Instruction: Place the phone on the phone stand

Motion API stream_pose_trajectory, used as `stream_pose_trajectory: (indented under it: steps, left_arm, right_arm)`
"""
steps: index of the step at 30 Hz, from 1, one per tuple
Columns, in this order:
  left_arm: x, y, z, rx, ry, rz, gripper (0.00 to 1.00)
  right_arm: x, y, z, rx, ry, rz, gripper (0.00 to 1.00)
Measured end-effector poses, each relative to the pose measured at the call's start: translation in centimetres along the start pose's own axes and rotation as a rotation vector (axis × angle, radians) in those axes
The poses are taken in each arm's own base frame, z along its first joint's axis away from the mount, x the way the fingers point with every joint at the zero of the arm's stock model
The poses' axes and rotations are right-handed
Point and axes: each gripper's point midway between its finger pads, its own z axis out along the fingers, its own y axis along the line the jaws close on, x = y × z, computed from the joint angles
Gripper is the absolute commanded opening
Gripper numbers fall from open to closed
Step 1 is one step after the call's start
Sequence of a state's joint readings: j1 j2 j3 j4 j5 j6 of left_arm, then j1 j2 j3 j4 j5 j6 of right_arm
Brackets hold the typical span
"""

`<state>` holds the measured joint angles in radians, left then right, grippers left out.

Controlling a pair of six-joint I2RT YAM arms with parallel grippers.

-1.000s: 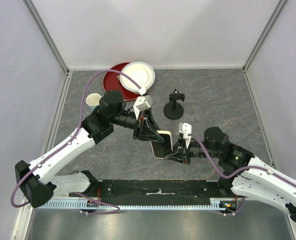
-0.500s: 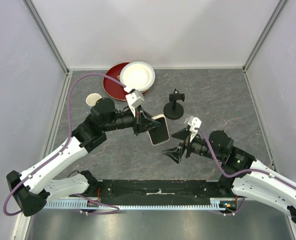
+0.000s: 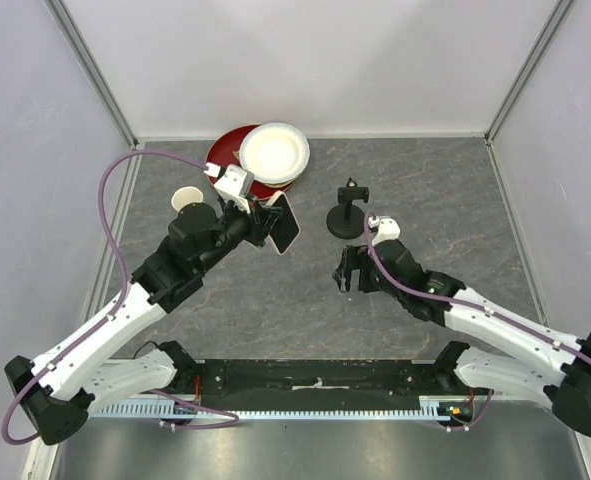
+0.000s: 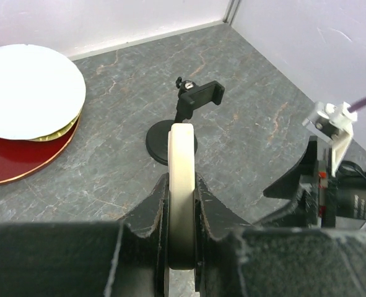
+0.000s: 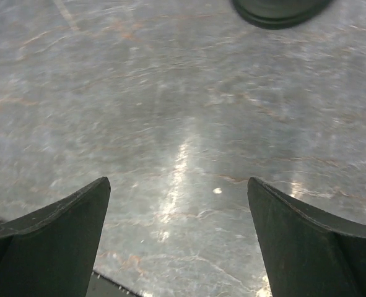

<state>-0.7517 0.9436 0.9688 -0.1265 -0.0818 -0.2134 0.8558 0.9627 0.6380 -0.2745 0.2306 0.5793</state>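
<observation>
The phone (image 3: 285,222), with a cream rim and black screen, is held on edge above the table by my left gripper (image 3: 271,224). The left wrist view shows the phone's cream edge (image 4: 182,158) clamped between both fingers of my left gripper (image 4: 181,185), pointing toward the phone stand (image 4: 195,99). The phone stand (image 3: 347,214) is black, with a round base, and stands to the phone's right. My right gripper (image 3: 345,268) hangs low, just in front of the stand. In its own view the right gripper (image 5: 178,185) is open and empty, with the stand's base (image 5: 278,11) at the top edge.
A white plate (image 3: 275,150) lies on a red plate (image 3: 223,160) at the back, left of the stand. A small white cup (image 3: 186,199) stands by the left arm. Grey walls enclose the table on three sides.
The phone passed from both grippers to the left one alone, which carried it back and to the left. The right gripper opened, let go, and swung toward the stand.
</observation>
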Motion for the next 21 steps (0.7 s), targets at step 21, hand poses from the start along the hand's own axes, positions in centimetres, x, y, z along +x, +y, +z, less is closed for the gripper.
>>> stream_pose_trajectory:
  steps: [21]
  left_arm:
    - [3.5, 1.0, 2.3, 0.087, 0.106, -0.103, 0.02]
  right_arm:
    - [-11.8, -11.3, 2.5, 0.261, -0.243, 0.122, 0.74]
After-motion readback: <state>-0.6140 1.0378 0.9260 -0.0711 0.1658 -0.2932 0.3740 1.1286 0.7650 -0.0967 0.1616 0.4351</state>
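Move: The phone stand is about 18 cm ahead of the empty right hand and 3 cm to its right, its middle some 6 cm lower. From the left hand, which already holds the phone by its edge, the stand lies roughly 16 cm ahead, 15 cm right and 24 cm below. The white plate lies about 32 cm ahead of the left hand, 5 cm left and 30 cm lower. The phone stand is approached by the open right hand, which sweeps about 13 cm forward and 10 cm right towards the stand's right side, dipping slightly, then rising, turning some 20 degrees clockwise and narrowing its fingers a little. The phone stays pinched in the left hand, which sinks about 4 cm while easing slightly forward and tipping down. ##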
